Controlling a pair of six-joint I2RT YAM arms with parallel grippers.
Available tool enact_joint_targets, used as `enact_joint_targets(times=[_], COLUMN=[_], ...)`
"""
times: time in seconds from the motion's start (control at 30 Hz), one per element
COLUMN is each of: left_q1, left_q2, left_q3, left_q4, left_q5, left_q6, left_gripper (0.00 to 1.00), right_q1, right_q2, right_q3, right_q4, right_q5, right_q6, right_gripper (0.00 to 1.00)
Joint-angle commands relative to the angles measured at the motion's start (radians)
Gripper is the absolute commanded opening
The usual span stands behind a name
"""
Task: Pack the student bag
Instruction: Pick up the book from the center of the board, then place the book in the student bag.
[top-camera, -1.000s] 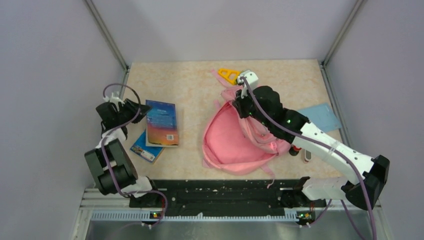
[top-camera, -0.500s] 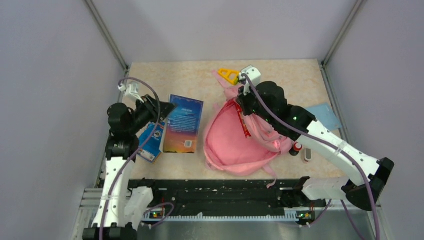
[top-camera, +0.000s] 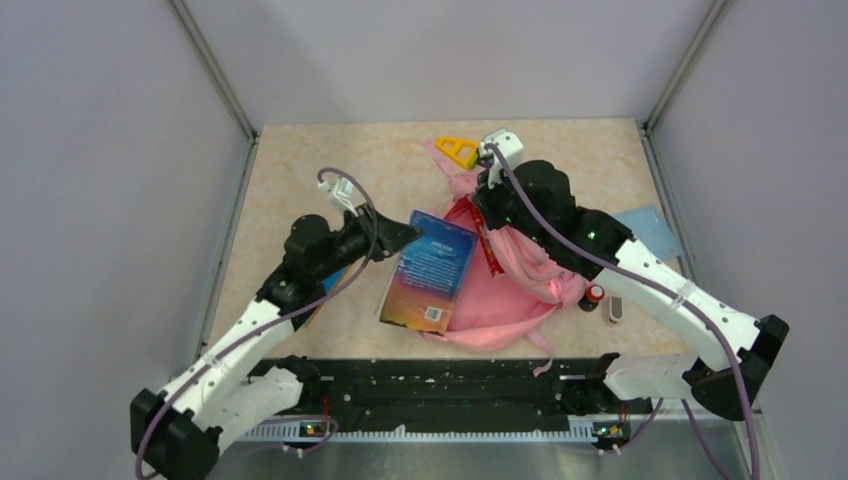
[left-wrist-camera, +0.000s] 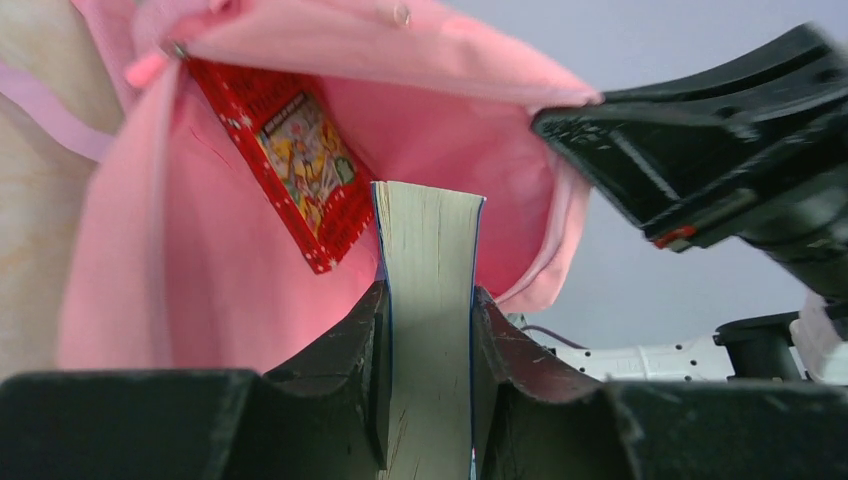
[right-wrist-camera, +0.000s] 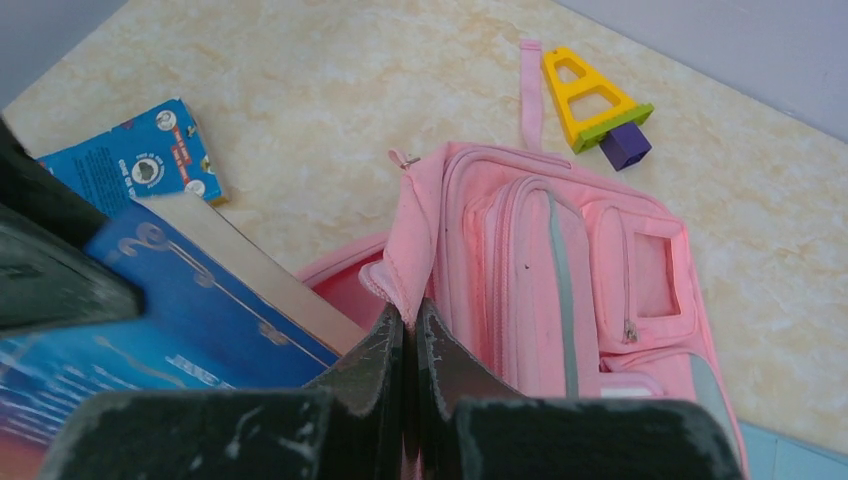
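Observation:
The pink student bag (top-camera: 500, 290) lies in the middle of the table with its mouth held open. My right gripper (top-camera: 487, 205) is shut on the bag's upper rim (right-wrist-camera: 405, 270) and lifts it. My left gripper (top-camera: 400, 235) is shut on a thick blue book (top-camera: 428, 270), which it holds tilted over the bag's opening. In the left wrist view the book's page edge (left-wrist-camera: 428, 260) points into the pink interior (left-wrist-camera: 200, 290), where a red booklet (left-wrist-camera: 290, 150) lies. The bag's front pockets and window patch (right-wrist-camera: 650, 265) show in the right wrist view.
A second blue book (right-wrist-camera: 140, 165) lies on the table left of the bag. A yellow triangular toy with a purple block (top-camera: 457, 150) lies behind the bag. A light blue sheet (top-camera: 645, 230), a red-capped item (top-camera: 595, 295) and a small grey item (top-camera: 614, 312) lie at the right.
My left arm has swung right, carrying the blue book from the table's left side to over the bag's mouth. My right gripper has held the bag's rim in about the same place.

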Motion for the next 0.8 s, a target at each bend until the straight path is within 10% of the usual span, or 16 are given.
enact_joint_targets(times=[0.0,0.77], left_q1=[-0.128,-0.270], left_q2=[0.101,0.642], left_q3=[-0.003,0.046], left_q4=[0.360,0.931], left_q5=[-0.150,-0.494], left_q6=[-0.127,-0.496], left_gripper=[0.00,0.00], right_q1=[-0.013,-0.010], right_q2=[-0.008,-0.003], right_q3=[0.117,0.131], right_q4=[0.145,0.136], right_q5=[-0.012,-0.001], right_q6=[0.014,-0.019], right_gripper=[0.00,0.00])
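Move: I hold the blue book in my left hand. The middle of the bag's open mouth lies about 12 cm to that hand's right, 2 cm back and 15 cm below. The red book already inside is some 4 cm ahead, 15 cm right and 10 cm below, while the bag's raised edge, pinched by my right fingers, is 5 cm ahead and 13 cm right, level in height. From my right hand the mouth's middle is roughly 7 cm back, 2 cm left and 17 cm down. Keeping my left pinch on the book's edge, I swing it right and down over the bag, then carry on forward and down into the mouth beside the red book: about 10 cm lower, 9 cm right and 8 cm forward in all. My fingers dip some 15 degrees as the wrist turns slightly counter-clockwise. My right hand keeps its grip on the raised edge, shifting barely 1 cm left. ##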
